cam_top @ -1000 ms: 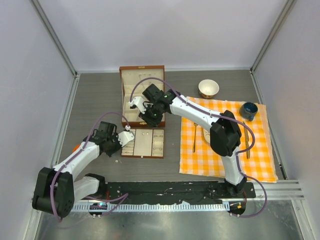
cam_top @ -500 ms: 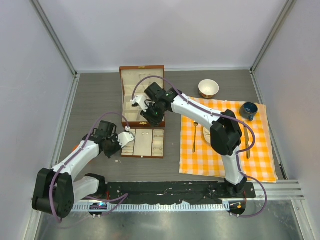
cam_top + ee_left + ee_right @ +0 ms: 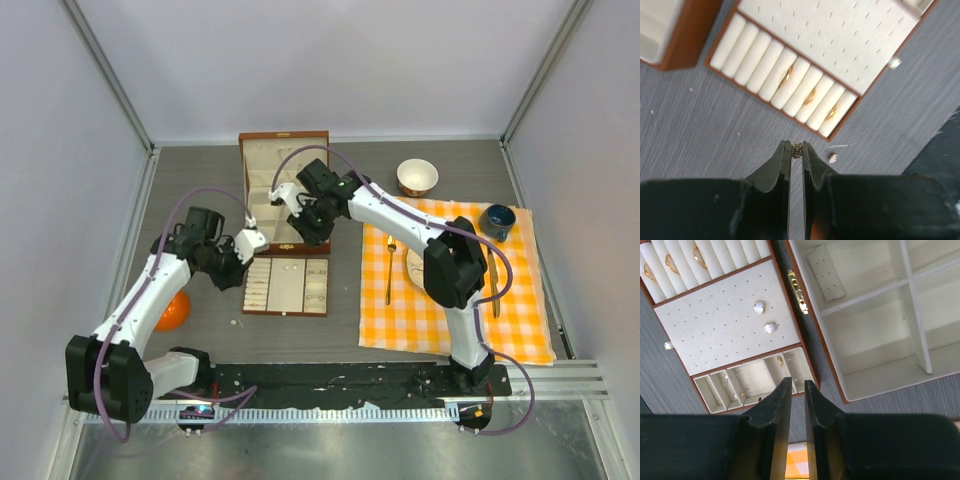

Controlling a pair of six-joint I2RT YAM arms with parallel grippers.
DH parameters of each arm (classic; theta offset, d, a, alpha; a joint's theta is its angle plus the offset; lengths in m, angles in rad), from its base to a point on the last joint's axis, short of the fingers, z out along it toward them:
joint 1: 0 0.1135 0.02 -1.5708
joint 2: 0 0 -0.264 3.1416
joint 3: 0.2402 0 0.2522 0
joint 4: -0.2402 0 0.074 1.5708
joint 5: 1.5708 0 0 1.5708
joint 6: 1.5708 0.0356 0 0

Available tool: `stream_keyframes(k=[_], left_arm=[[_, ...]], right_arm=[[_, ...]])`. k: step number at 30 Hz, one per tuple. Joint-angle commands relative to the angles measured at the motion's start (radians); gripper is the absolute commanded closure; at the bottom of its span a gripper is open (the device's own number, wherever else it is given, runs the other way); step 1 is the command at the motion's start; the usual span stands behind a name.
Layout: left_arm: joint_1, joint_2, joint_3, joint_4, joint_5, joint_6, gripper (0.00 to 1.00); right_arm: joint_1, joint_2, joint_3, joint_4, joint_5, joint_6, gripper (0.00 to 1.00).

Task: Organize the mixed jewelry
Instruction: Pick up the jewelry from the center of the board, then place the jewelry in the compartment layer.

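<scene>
My left gripper (image 3: pixel 796 146) is shut on a tiny beaded silvery piece (image 3: pixel 797 149) of the mixed jewelry, held above the grey table beside the cream-lined tray (image 3: pixel 840 40). Three gold rings (image 3: pixel 810 96) sit in the tray's ring rolls. Another small piece (image 3: pixel 832 158) lies loose on the table, and a shiny bit (image 3: pixel 895 63) lies past the tray's corner. My right gripper (image 3: pixel 798 385) hovers between the tray (image 3: pixel 715 325) and the open wooden box (image 3: pixel 875 315), its jaws slightly apart with nothing between them. Two pale studs (image 3: pixel 759 306) rest on the tray's dotted panel.
An orange ball (image 3: pixel 172 311) lies by the left arm. On the checked cloth (image 3: pixel 520 320) at right are a gold fork (image 3: pixel 389 270) and knife (image 3: pixel 493 285). A bowl (image 3: pixel 417 177) and a blue cup (image 3: pixel 496 221) stand behind. A speck (image 3: pixel 236 322) lies before the tray (image 3: pixel 287 290).
My left gripper has closed a little further and risen, moving toward the far side of the table and uncovering the orange ball. My right gripper has shifted back over the box.
</scene>
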Motion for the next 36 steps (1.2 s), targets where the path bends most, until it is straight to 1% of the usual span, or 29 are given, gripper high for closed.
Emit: stream_keyframes(k=[1,2,3,4,6,8,10,12,13,14,15,18,23,28,36], left_arm=[[0.031,0.079,0.180,-0.140,0.247,-0.078,1.00],[0.031,0.101,0.208,-0.172,0.277,-0.093,1.00],[0.031,0.119,0.232,-0.187,0.352,-0.108,1.00],[0.031,0.159,0.275,-0.199,0.385,-0.143,1.00],[0.031,0.194,0.309,-0.216,0.481,-0.184,1.00],[0.031,0.242,0.335,-0.215,0.535,-0.245,1.00],[0.032,0.264,0.331,-0.171,0.593,-0.306,1.00],[0.031,0.283,0.314,-0.123,0.630,-0.415,1.00],[0.031,0.290,0.292,-0.062,0.658,-0.455,1.00],[0.031,0.299,0.282,-0.036,0.673,-0.525,1.00],[0.031,0.305,0.269,-0.005,0.684,-0.558,1.00],[0.029,0.313,0.228,0.102,0.690,-0.628,1.00],[0.029,0.354,0.176,0.247,0.679,-0.678,1.00],[0.027,0.412,0.168,0.302,0.635,-0.665,1.00],[0.023,0.521,0.157,0.391,0.617,-0.661,1.00]], right_arm=[[-0.060,-0.062,0.024,0.025,-0.047,0.037,0.78],[-0.070,-0.064,0.027,0.024,-0.059,0.043,0.78],[-0.085,-0.068,0.027,0.022,-0.066,0.043,0.78],[-0.093,-0.073,0.024,0.021,-0.070,0.044,0.78],[-0.111,-0.084,0.021,0.013,-0.087,0.043,0.78],[-0.123,-0.090,0.009,0.010,-0.096,0.040,0.78],[-0.139,-0.097,0.000,0.008,-0.115,0.035,0.78],[-0.145,-0.101,-0.020,0.005,-0.124,0.035,0.78],[-0.153,-0.102,-0.028,0.007,-0.135,0.030,0.78],[-0.156,-0.102,-0.041,0.010,-0.136,0.030,0.78],[-0.154,-0.102,-0.046,0.013,-0.138,0.029,0.79],[-0.154,-0.110,-0.072,0.024,-0.136,0.032,0.79],[-0.154,-0.125,-0.106,0.037,-0.098,0.020,0.79],[-0.153,-0.147,-0.141,0.051,-0.072,0.010,0.79],[-0.154,-0.167,-0.175,0.061,-0.057,0.003,0.80]])
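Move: The left hand, with a small gold beaded piece already between its fingertips, has the middle of the tray's white pinned board about 10 cm to its right, 3 cm ahead and 8 cm below. Two silver earrings sit on the board's far part, some 7 cm ahead and 10 cm right; the small compartments lie 3 cm ahead and 16 cm right. From the right hand, the board's middle is roughly 6 cm back, 4 cm left and 10 cm down. Still pinching the gold beaded piece, the left hand swings about 11 cm right over the board, first climbing some 6 cm, then sinking nearly as far while going about 4 cm forward towards the silver earrings. Its wrist turns some 50 degrees until the fingers point mostly right, slanting down. The empty right hand clears off about 6 cm to its right, first forward, then part of the way back. ##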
